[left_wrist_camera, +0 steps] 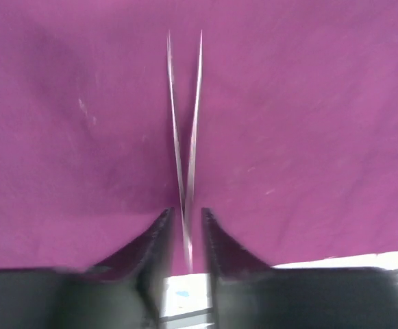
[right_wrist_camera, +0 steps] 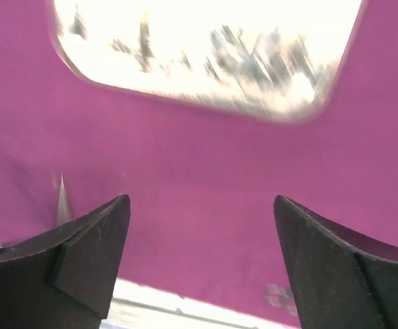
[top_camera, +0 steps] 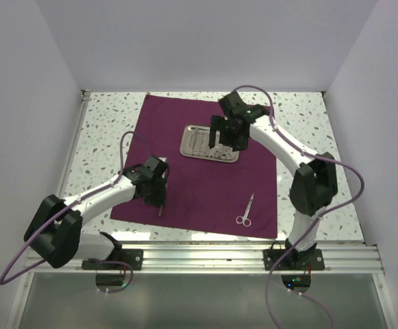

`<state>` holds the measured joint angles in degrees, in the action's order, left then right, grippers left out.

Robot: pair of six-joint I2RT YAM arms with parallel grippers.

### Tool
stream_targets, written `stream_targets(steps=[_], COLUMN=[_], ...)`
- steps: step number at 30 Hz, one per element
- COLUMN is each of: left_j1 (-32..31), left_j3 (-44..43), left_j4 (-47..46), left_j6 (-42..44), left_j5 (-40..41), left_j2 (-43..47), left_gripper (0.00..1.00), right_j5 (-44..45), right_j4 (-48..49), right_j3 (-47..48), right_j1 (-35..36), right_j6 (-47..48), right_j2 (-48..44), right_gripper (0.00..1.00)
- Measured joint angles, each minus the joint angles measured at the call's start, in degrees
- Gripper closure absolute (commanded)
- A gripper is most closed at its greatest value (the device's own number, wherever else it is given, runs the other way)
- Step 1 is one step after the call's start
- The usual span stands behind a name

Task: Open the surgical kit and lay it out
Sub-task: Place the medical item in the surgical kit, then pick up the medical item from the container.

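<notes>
The surgical kit's purple cloth point(top_camera: 205, 188) lies spread flat on the table. On its far half sits the steel tray point(top_camera: 185, 141) with thin instruments point(top_camera: 211, 146) in it. Scissors point(top_camera: 245, 211) lie on the cloth's near right part. My left gripper point(top_camera: 159, 205) is low over the near left part; its jaws point(left_wrist_camera: 188, 216) stand slightly apart around the rear end of the tweezers point(left_wrist_camera: 185, 123), which lie on the cloth and point away, with a gap at each side. My right gripper point(top_camera: 225, 140) hovers wide open point(right_wrist_camera: 202, 202) over the cloth beside the tray point(right_wrist_camera: 205, 55), holding nothing.
The speckled tabletop point(top_camera: 103, 130) shows round the cloth, with white walls on three sides. A metal rail point(top_camera: 253, 255) runs along the near edge by the arm bases. The scissors' rings point(right_wrist_camera: 277, 296) show blurred near my right finger.
</notes>
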<state>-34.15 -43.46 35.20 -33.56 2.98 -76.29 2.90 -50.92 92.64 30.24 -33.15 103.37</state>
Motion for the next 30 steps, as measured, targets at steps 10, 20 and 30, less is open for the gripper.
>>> stream_targets(steps=[10,20,30], left_j1=[0.0,0.0,0.4], left_j3=[1.9,0.0,-1.5], left_j4=[-0.5,0.1,0.6], left_j6=[-1.6,-0.1,1.9], left_j5=[-0.8,0.4,1.6], left_j2=[1.7,1.8,1.8], left_gripper=[0.13,0.12,0.12], right_j5=[3.4,6.7,8.1], right_j4=[-1.7,-5.9,-4.5], right_j3=[29.8,39.8,45.5], right_j1=[-0.1,-2.8,-3.2], right_j6=[-0.5,-1.6,-3.1], right_j2=[27.6,38.2,41.6], right_gripper=[0.51,0.55,0.58])
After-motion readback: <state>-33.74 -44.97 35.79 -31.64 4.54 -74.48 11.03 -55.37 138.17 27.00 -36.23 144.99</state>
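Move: The right hand's next slim tool lies in the middle of the tray, about 14 cm ahead, 2 cm left and 13 cm below; another lies 2 cm to the left of that tool. The scissors lie some 16 cm back and 9 cm right of the right hand. From the left hand, the tweezers' middle is about 3 cm ahead and 2 cm below, with the scissors level with that hand, roughly 27 cm right. Right hand reaches about 16 cm forward and 9 cm down over the tray, half-closing, while the left releases tweezers. ##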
